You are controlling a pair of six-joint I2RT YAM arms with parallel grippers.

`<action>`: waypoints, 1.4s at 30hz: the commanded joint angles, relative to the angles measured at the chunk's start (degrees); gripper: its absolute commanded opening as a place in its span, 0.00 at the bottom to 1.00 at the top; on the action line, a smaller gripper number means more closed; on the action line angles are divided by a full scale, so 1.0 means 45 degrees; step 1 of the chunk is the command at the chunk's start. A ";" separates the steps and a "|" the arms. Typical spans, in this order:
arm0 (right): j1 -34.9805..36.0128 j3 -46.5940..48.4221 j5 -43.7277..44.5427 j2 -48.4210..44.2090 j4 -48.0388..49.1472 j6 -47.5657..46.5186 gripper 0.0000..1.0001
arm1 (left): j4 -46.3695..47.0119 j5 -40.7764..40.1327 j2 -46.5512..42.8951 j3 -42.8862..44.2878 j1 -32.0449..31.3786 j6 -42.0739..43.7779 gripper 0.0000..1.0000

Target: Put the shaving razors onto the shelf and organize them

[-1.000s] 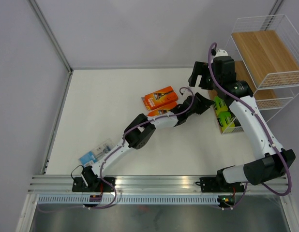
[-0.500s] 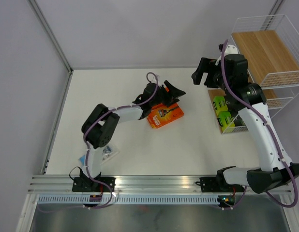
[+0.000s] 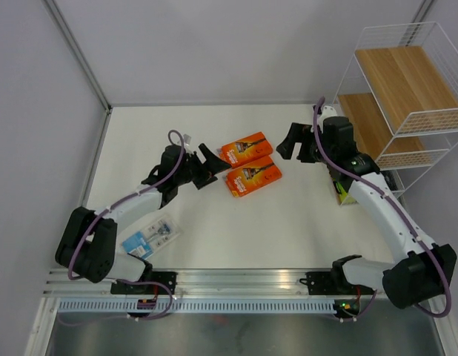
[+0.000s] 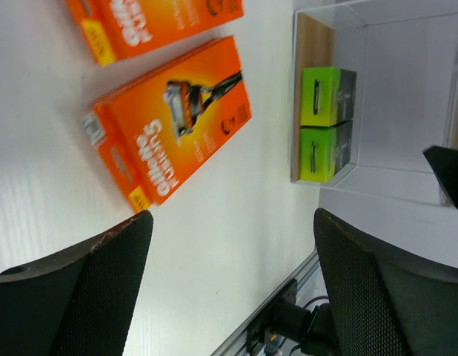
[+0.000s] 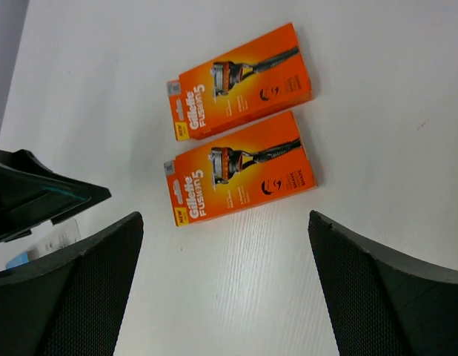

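Note:
Two orange shaving razors (image 3: 246, 147) (image 3: 253, 176) lie side by side mid-table, both also in the left wrist view (image 4: 170, 122) and in the right wrist view (image 5: 242, 68) (image 5: 240, 169). A blue-card blister pack (image 3: 150, 237) lies near the left arm's base. Two black and lime packs (image 4: 324, 96) (image 4: 322, 152) stand on the shelf's (image 3: 403, 81) lowest tier (image 4: 312, 52), mostly hidden behind the right arm from above. My left gripper (image 3: 204, 165) (image 4: 230, 245) is open and holds nothing, just left of the orange packs. My right gripper (image 3: 294, 144) (image 5: 224, 237) is open and holds nothing, to their right.
The white wire rack fills the far right corner. A metal rail (image 3: 244, 282) runs along the near edge with both arm bases. A grey wall and frame post (image 3: 81, 67) bound the left side.
The left arm has swung back from the shelf side to the left of the orange packs, jaws opening wider. The right arm has dropped from the shelf toward the packs.

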 commanded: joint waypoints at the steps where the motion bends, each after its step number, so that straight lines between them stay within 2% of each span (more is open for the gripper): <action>1: 0.0460 -0.1152 -0.0089 0.0428 0.2186 0.0118 0.98 | -0.0306 -0.0117 -0.0997 -0.1532 -0.0027 0.0507 0.92; 6: 0.1144 -0.2129 0.0925 0.1348 0.3222 -0.0019 0.98 | 0.1393 -0.0059 -0.0767 -0.3019 -0.0007 -0.0274 0.78; 8: 0.1223 -0.2461 0.1376 0.1758 0.3828 0.0059 0.98 | 0.2019 -0.0137 -0.0396 -0.3059 -0.0007 -0.0334 0.71; 11: 0.1223 -0.2502 0.2468 0.2460 0.4083 0.0195 0.97 | 0.2606 -0.0040 0.0580 -0.2671 -0.0007 -0.0256 0.66; 14: 0.1242 -0.2346 0.2667 0.3280 0.4181 0.0274 0.97 | 0.2802 0.0000 0.1616 -0.2105 -0.0007 -0.0158 0.58; 26: 0.1223 -0.2404 0.2120 0.5079 0.5178 0.0743 0.94 | 0.3681 0.0175 0.4408 -0.0638 0.0012 -0.0275 0.45; 36: 0.1223 -0.2111 0.2159 0.5782 0.5099 0.0899 0.95 | 0.4072 0.0253 0.5621 0.0085 -0.0007 -0.0569 0.36; 42: 0.1243 -0.2131 0.1671 0.6367 0.5373 0.1113 0.95 | 0.4384 0.0585 0.6149 0.0280 -0.0007 -0.0393 0.26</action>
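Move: The lower orange razor box lies about 4 cm ahead of the left hand, 9 cm to its right and 14 cm below. The upper orange box lies some 10 cm farther out than that box and 3 cm more to the left. The blister pack is roughly 17 cm back and 24 cm left of the left hand. From the right hand, the lower box is about 3 cm ahead, 9 cm to the left and 25 cm down. Bring the left gripper down about 13 cm, first dropping back and slightly left, then slowing and easing forward and right to the left end of the lower orange box, its fingers narrowing from wide open to a small gap around the end tab. Meanwhile sink the right gripper some 20 cm, a little forward and left, tipping it down about 15 degrees, jaws still wide, towards the box's right end. ##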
